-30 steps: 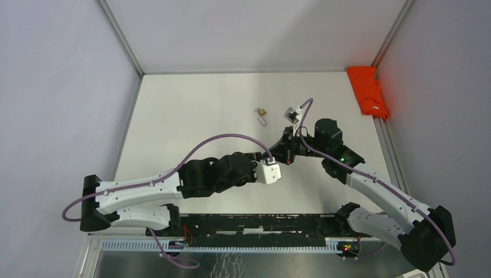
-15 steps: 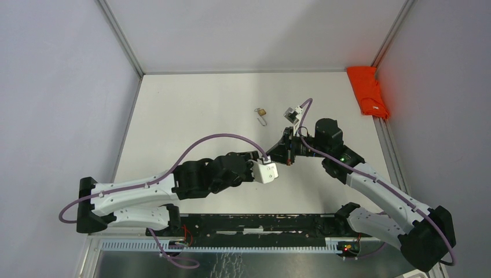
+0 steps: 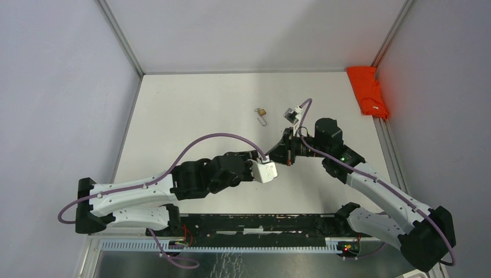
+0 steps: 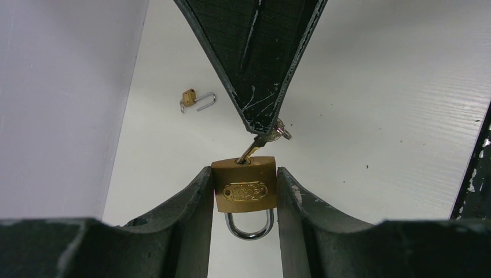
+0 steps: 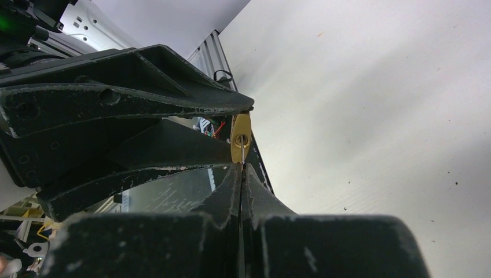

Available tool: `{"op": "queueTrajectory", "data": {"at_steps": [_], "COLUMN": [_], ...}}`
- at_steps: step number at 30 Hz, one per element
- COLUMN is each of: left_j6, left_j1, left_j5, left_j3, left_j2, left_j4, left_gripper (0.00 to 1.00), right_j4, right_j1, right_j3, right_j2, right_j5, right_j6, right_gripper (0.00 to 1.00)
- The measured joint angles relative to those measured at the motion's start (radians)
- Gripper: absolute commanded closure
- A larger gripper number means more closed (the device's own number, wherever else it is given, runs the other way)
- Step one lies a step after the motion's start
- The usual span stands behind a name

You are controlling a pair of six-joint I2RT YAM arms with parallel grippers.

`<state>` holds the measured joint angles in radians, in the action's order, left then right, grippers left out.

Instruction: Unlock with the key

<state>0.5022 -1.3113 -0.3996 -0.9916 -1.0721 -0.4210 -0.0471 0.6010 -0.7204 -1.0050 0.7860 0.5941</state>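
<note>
A brass padlock (image 4: 243, 191) is clamped by its sides between my left gripper's (image 4: 243, 171) fingers, keyhole end pointing away and steel shackle (image 4: 249, 227) toward the wrist, both legs in the body. A brass key (image 4: 255, 149) sticks in the keyhole at a slant. My right gripper (image 4: 267, 123) comes in nearly level from the right, shut on the key's head. In the right wrist view the shut fingertips (image 5: 241, 169) meet just below the padlock (image 5: 240, 136). From above, the two grippers (image 3: 278, 157) (image 3: 289, 152) meet over the middle of the table.
A second, smaller brass padlock (image 3: 262, 112) (image 4: 195, 99) lies on the white table beyond the grippers, its shackle swung open. An orange cloth (image 3: 367, 90) lies at the far right edge. Grey walls close in the left, back and right sides.
My left arm has drawn back slightly to the left with the padlock. The right arm has stayed put, and both grips are unchanged.
</note>
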Motion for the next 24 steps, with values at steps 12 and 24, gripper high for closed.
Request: {"op": "queueTrajectory", "data": {"at_steps": [12, 24], "left_j6": [0.000, -0.079], "left_j1": [0.000, 0.000], "left_j5": [-0.029, -0.154], "left_j3": [0.000, 0.018], "left_j2": [0.002, 0.077], "left_j4": [0.018, 0.032], "left_gripper": [0.98, 0.98], "right_j4": [0.141, 0.335], "right_j1": [0.001, 0.001], "right_j3": [-0.079, -0.154], "right_j2": [0.005, -0.019], "right_j5": [-0.092, -0.420], "right_j6": [-0.100, -0.304], "right_gripper": [1.00, 1.00]}}
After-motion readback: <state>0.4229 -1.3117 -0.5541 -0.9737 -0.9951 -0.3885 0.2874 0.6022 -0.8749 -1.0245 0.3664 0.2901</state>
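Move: The brass padlock is already gripped at the left hand point, about 4 cm to the right hand's left, 1 cm farther out and 1 cm lower, with the tip of the right hand's key in its keyhole. The key lies some 3 cm to the left hand's right and 1 cm back, about level in height. The open padlock lies on the table, about 20 cm ahead of both hands and 24 cm below, 3 cm to the left hand's right and 2 cm to the right hand's left. The key comes free of the padlock's keyhole, still pinched in the shut right fingers: after a brief hold the right hand speeds off forward and to its right, some 7 cm, sinking only at the very end as its fingertips tip down and swing clockwise. The left hand keeps its grip on the padlock and carries it left and up, about 4 cm with a little forward, turning slightly counter-clockwise. ##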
